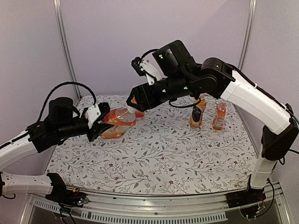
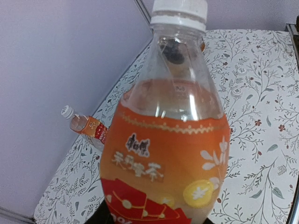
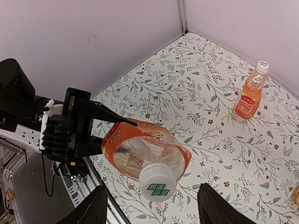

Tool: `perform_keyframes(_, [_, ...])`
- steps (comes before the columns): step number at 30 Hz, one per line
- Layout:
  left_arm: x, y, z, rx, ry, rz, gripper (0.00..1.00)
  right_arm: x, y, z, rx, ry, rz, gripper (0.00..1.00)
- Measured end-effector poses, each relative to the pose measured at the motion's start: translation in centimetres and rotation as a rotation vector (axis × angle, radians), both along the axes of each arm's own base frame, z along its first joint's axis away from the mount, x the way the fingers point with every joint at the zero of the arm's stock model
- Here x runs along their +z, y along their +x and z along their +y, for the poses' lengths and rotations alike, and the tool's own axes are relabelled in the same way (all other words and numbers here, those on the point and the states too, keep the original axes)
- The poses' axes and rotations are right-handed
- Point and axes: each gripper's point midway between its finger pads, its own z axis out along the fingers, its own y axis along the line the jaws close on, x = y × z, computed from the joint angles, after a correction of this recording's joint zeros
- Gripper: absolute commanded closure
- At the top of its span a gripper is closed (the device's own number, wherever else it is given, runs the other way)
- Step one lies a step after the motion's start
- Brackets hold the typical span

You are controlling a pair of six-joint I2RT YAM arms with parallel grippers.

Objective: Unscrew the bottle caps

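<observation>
My left gripper [image 1: 100,124] is shut on the orange-labelled body of a clear bottle [image 3: 140,147] and holds it tilted off the table. Its white bottle cap [image 3: 158,183] faces the right wrist camera, still on the neck [image 2: 180,11]. My right gripper [image 3: 153,186] is open, one finger [image 3: 93,210] on each side of the cap with a gap on both sides. In the top view the cap shows at the right gripper's fingertips. In the left wrist view only dark finger edges show under the bottle [image 2: 163,154].
Two capped bottles of orange drink [image 1: 197,112] [image 1: 219,115] stand at the back right. Another capped bottle [image 2: 86,126] stands on the floral cloth by the back wall. Two small white round things [image 2: 237,91] [image 2: 241,71] lie on the cloth [image 1: 163,158].
</observation>
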Motion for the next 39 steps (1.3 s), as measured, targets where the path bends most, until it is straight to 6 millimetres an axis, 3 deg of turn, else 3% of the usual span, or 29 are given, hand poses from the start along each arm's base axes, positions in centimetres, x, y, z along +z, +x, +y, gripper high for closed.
perform_keyframes(5, [0.0,0.0,0.0,-0.001,-0.001,-0.003,0.89,-1.1,0.3,0.1,-0.027,-0.001,0.088,0.41])
perform_keyframes(14, [-0.2,0.1,-0.2,-0.004,0.004,0.003,0.89,-3.7,0.5,0.6,-0.022,-0.048,0.176,0.63])
perform_keyframes(21, [-0.2,0.1,-0.2,-0.004,0.005,0.003,0.89,-3.7,0.2,1.0,0.001,-0.039,0.203,1.00])
perform_keyframes(29, [-0.7,-0.6,-0.6,-0.046,0.006,0.031,0.92,-4.1,-0.8,1.1,0.112,-0.078,0.171,1.00])
perform_keyframes(32, [-1.8,-2.1,-1.0,-0.121,0.018,0.097,0.92,-5.4,-3.0,0.7,0.272,-0.178,0.050,1.00])
perform_keyframes(36, [-3.6,-6.4,-2.0,-0.314,0.029,0.251,0.89,-7.1,-8.4,-0.5,0.587,-0.328,-0.193,1.00])
perform_keyframes(39, [-3.9,-9.6,-2.4,-0.456,0.021,0.343,0.89,-7.0,-11.8,-0.8,0.807,-0.366,-0.403,1.00])
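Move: The white cap on the held bottle lies right below the right hand's parted fingers, about 4 cm down, 1 cm left and level fore and aft. From the left hand, which still grips that bottle's body, the cap is about 9 cm right, 1 cm back and 7 cm up. The orange-label bottle stands some 29 cm ahead of the right hand and level sideways; the dark-label bottle is about 24 cm ahead and 33 cm right. Both stand about 26 cm lower. The right fingers come down about 4 cm over the cap and close on it from both sides, while the left hand keeps the bottle still. Then, with the cap pinched, the right hand twists counter-clockwise through some 55 degrees as it swings about 12 cm back and 3 cm lower. The left hand carries the bottle back about 10 cm and down 4 cm with it, turning clockwise. ##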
